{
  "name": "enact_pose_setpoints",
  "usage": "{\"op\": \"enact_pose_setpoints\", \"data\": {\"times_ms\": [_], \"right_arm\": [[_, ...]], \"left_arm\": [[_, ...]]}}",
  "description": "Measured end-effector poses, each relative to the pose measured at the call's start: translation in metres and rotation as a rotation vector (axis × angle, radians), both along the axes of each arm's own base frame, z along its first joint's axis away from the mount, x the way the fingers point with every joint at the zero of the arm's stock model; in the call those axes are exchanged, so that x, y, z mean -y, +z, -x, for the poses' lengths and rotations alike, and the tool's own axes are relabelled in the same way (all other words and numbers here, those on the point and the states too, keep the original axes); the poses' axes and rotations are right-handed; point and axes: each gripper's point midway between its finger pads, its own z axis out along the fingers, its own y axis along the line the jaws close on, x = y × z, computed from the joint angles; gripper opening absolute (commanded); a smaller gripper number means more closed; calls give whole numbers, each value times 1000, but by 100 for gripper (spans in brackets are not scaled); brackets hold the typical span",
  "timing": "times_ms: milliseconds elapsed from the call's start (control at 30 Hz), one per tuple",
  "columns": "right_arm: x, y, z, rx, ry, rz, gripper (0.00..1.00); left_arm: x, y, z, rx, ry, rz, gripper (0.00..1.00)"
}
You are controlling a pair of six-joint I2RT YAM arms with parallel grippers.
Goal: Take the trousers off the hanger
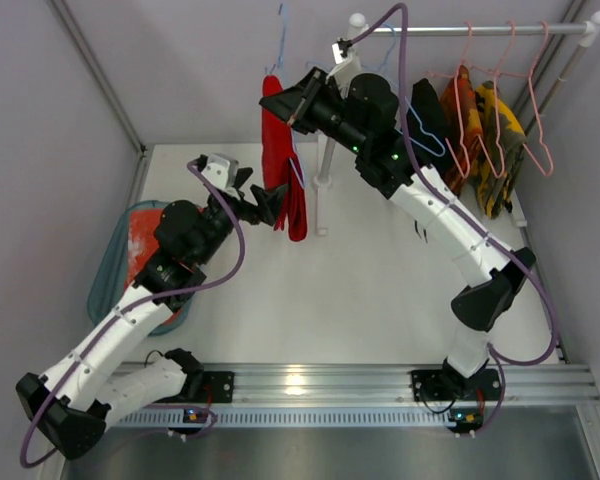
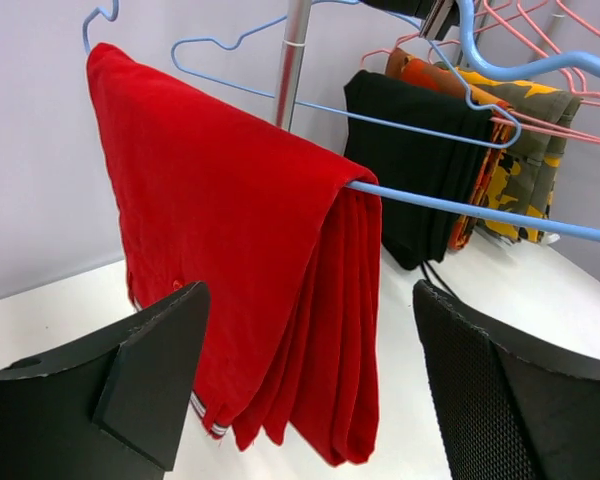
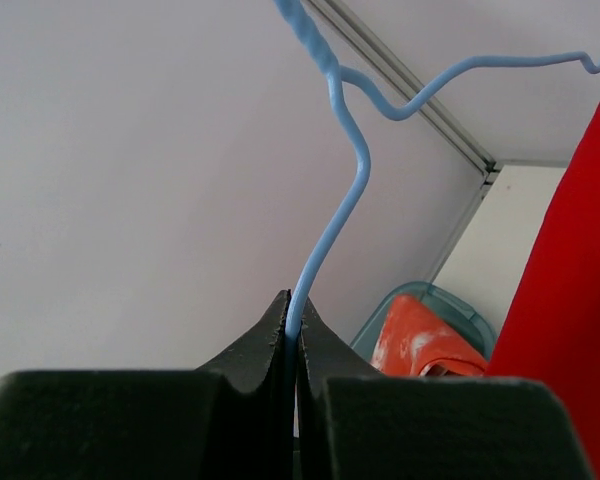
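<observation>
Bright red trousers [image 2: 230,240] hang folded over the bar of a blue wire hanger [image 2: 480,210]. My right gripper [image 3: 295,320] is shut on one of the hanger's wire shoulders [image 3: 330,230] and holds the hanger up off the rail; from above it sits at the trousers' top [image 1: 275,108]. My left gripper [image 2: 310,400] is open, and the lower folds of the red trousers [image 1: 280,170] hang just ahead, between its fingers [image 2: 150,380]. From above, the left gripper [image 1: 270,205] sits beside the trousers' lower half. Orange-red trousers with whitish blotches [image 3: 420,345] lie in the teal basket [image 1: 110,270].
A white clothes rail [image 1: 460,30] on a pole [image 1: 325,150] stands at the back right. It carries pink hangers [image 1: 500,90], a black garment [image 2: 410,170] and yellow-and-orange garments [image 1: 490,140]. Grey walls close in the left, back and right sides.
</observation>
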Motion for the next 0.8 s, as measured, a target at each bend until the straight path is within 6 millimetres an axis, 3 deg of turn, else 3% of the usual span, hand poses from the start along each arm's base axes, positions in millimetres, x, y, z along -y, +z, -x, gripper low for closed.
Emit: {"op": "enact_pose_setpoints", "data": {"times_ms": [267,800], "right_arm": [[-13,-2,12,11,32,13,0],[-15,7,16,26,39,-3,0]], "left_arm": [[-4,-6,-16,2,106,24,74],[-3,-10,-35,4,168,50,66]]}}
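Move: From my left hand, the middle of the hanging red trousers is about 11 cm ahead, 5 cm to the right and roughly level. Beyond them the rack's post stands some 20 cm ahead and 14 cm right of this hand, and the black trousers hang about 18 cm ahead and 28 cm right. From my right hand, gripping the hanger, the red trousers' middle lies about 12 cm below and 3 cm ahead, with no real sideways offset. I ease my left hand about 3.5 cm forward to the near edge of the red trousers, sinking slightly, swinging the fingers some 10 degrees counter-clockwise and narrowing them from nearly wide open to about two-thirds; a touch can't be made out. My right hand keeps its pinch on the blue hanger and shifts it a couple of centimetres back and left, rising a little at the end. ##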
